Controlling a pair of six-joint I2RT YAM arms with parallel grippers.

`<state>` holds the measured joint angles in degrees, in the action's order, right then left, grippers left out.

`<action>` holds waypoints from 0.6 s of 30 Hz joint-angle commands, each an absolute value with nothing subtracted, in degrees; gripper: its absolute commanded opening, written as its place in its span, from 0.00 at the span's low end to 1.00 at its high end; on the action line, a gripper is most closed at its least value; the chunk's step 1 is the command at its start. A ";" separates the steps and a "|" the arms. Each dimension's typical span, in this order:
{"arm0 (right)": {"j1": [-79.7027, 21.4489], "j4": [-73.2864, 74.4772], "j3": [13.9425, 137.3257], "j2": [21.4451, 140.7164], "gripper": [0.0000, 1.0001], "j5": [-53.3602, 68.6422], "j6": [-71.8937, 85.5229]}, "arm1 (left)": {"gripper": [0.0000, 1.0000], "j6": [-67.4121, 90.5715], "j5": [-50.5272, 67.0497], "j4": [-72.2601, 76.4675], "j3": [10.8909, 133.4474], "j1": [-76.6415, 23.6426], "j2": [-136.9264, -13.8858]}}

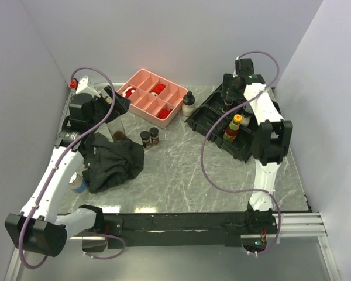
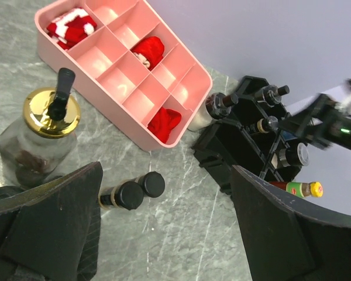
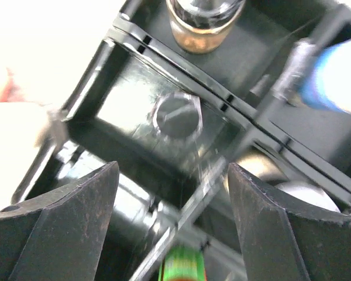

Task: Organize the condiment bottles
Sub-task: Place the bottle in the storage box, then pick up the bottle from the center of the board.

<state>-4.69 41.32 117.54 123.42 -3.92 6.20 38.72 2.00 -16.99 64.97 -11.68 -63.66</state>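
My right gripper hangs open over the black rack, nothing between its fingers. Below it lie an empty compartment and a green-necked sauce bottle. That bottle shows red with a yellow cap from above. A brown-filled jar and a blue-and-white bottle stand in nearby slots. My left gripper is open above the table near two black-lidded spice jars. A clear gold-spouted bottle stands to its left. A pale shaker stands between tray and rack.
A pink compartment tray with red pieces sits at the back. A crumpled black cloth lies at the left, under my left arm. A small blue-and-white container shows beside that arm. Grey walls close in on three sides.
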 commanded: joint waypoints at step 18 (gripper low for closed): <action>-37.88 25.23 100.29 105.37 0.79 9.12 1.00 | 0.96 29.53 -9.22 -12.75 52.74 -13.97 -41.31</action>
<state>-35.18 29.91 100.40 102.74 4.29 6.04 31.99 -5.56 -15.94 53.08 -13.43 -43.79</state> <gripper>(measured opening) 0.795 0.967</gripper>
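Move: The nearer black-capped spice bottle stands about 33 cm to the right hand's left, some 15 cm back and 10 cm below; its twin is 3 cm farther left and 1 cm nearer the base. The bottle just placed lies in the storage box under the right hand, roughly 2 cm ahead and 1 cm left, 7 cm down. The white bottle is level and 18 cm left. From the left hand the nearer spice bottle is 3 cm ahead, 9 cm right, 26 cm below. Heading for the spice bottles, the empty right hand climbs out of the storage box, then swings left about 27 cm while drawing back some 14 cm, turning counter-clockwise roughly 35 degrees; it rises about 12 cm and starts to sink near the end, fingers staying wide open. The left hand clears off, back some 6 cm and a little left, tipping up about 10 degrees, still open. ##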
